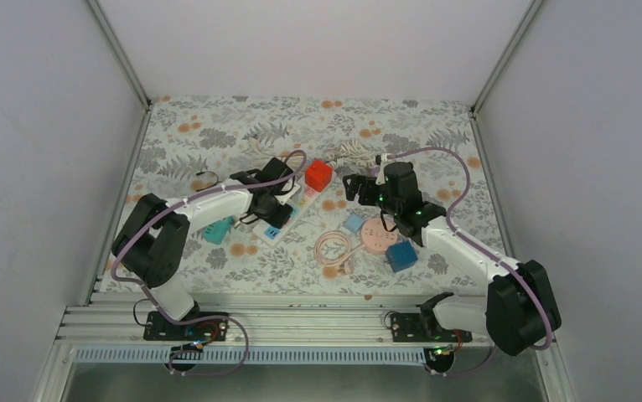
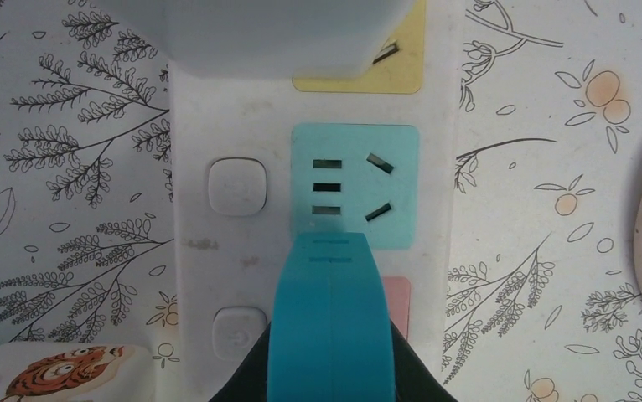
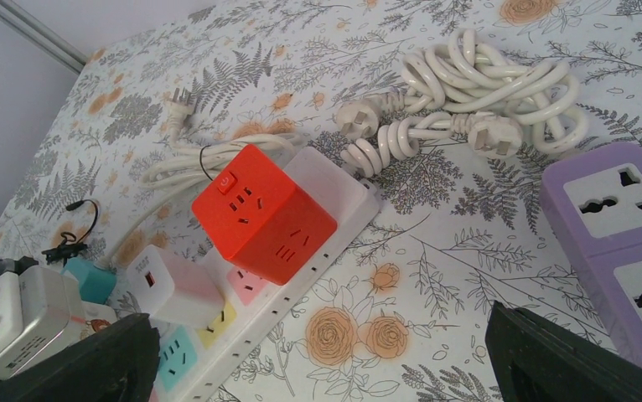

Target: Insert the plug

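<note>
A white power strip (image 1: 294,203) (image 2: 234,109) (image 3: 347,199) lies left of centre, with a red cube adapter (image 1: 318,174) (image 3: 259,213) plugged into its far end. A white plug block (image 2: 276,33) (image 3: 171,285) stands on the strip and covers part of the yellow socket (image 2: 401,75). I cannot tell whether its pins are in. My left gripper (image 1: 264,206) (image 2: 332,243) hangs straight over the strip, its teal fingers (image 2: 301,318) most likely closed on something, tips at the edge of the free teal socket (image 2: 355,184). My right gripper (image 1: 355,186) (image 3: 326,368) hovers open beside the strip.
A teal adapter (image 1: 217,230) (image 3: 91,280) lies left of the strip. White coiled cables (image 1: 353,151) (image 3: 485,92) lie at the back. A purple socket block (image 3: 628,226) is under the right arm. A pink disc (image 1: 379,237), two blue cubes (image 1: 401,255) and a coiled pink cable (image 1: 334,249) sit in front.
</note>
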Controlling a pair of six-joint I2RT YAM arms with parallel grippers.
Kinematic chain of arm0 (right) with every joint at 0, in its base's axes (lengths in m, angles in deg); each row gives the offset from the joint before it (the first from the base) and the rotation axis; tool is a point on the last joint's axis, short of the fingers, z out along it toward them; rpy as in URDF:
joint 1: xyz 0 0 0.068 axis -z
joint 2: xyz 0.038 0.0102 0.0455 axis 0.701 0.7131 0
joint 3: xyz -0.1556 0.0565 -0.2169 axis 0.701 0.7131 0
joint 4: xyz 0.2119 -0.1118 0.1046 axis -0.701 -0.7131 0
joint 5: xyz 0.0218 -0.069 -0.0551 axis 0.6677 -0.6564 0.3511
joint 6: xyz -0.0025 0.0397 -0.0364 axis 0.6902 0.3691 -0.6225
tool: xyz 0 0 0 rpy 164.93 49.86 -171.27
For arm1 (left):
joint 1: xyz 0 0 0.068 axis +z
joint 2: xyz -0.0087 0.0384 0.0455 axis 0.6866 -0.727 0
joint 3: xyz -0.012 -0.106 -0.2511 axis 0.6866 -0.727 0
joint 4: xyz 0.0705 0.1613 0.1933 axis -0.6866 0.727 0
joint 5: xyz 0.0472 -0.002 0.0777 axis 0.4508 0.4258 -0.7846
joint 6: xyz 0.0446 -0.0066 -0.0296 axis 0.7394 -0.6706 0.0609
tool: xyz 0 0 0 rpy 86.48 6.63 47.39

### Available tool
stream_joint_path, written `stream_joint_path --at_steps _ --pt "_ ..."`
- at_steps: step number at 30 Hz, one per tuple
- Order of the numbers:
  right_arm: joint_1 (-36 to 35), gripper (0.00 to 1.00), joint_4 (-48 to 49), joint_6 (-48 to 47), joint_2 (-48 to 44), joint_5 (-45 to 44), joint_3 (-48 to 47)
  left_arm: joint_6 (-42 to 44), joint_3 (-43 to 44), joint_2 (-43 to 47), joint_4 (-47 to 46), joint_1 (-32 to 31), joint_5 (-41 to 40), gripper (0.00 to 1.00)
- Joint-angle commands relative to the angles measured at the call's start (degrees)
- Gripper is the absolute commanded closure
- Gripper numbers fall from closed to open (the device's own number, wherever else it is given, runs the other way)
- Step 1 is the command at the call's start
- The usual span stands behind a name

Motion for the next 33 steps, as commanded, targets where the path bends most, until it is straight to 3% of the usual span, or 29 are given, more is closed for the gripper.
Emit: stream_joint_path --at_steps 1,7,13,21,27,33 --pt "0.7 0.0 0.9 0.2 0.4 -0.4 0.0 -1.5 -1.8 -6.7 5.0 0.3 -9.6 0.98" --pt "0.9 0.0 -0.4 1.3 0.1 -1.3 -0.3 -4.0 0.5 -5.6 7.2 0.0 -10.2 0.96" --pt "2.6 0.0 -7.0 5.0 2.4 -5.9 -2.5 -6.7 6.3 4.1 7.6 0.0 -2.6 0.36" --pt "3.6 0.0 -9.9 4.0 2.1 -11.0 -3.0 -7.2 8.9 15.4 1.3 0.2 -3.1 0.03" --pt "3.6 0.01 -15.8 -1.3 4.4 -9.0 -6.6 -7.3 1.8 26.8 -10.2 0.2 -7.6 0.0" --pt "-2.7 0.07 -26.9 2.8 9.7 -15.6 -12.5 -7.2 -7.9 38.0 -23.7 0.2 -0.7 0.0"
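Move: The blue adapter is in the left fingers, down on the white power strip; the strip's white cube plug is about 5 cm ahead and 3 cm right, the red cube some 9 cm ahead and 9 right, the white travel adapter 8 cm left, level with it. The light-blue plug lies about 7 cm back, 2 left and 15 below the right hand; of that hand, at the same depth, the purple strip is 6 cm right, the round pink strip 10 back and 4 right. The blue adapter is let go on the white strip: after a brief slight tilt in place the left fingers open wide, shift about 1 cm left and lift off some 20 cm, swinging up to point forward. The right hand, still open, sinks over 3 cm and slides about 5 cm right over the purple strip, then starts back left, tipping down slightly. ##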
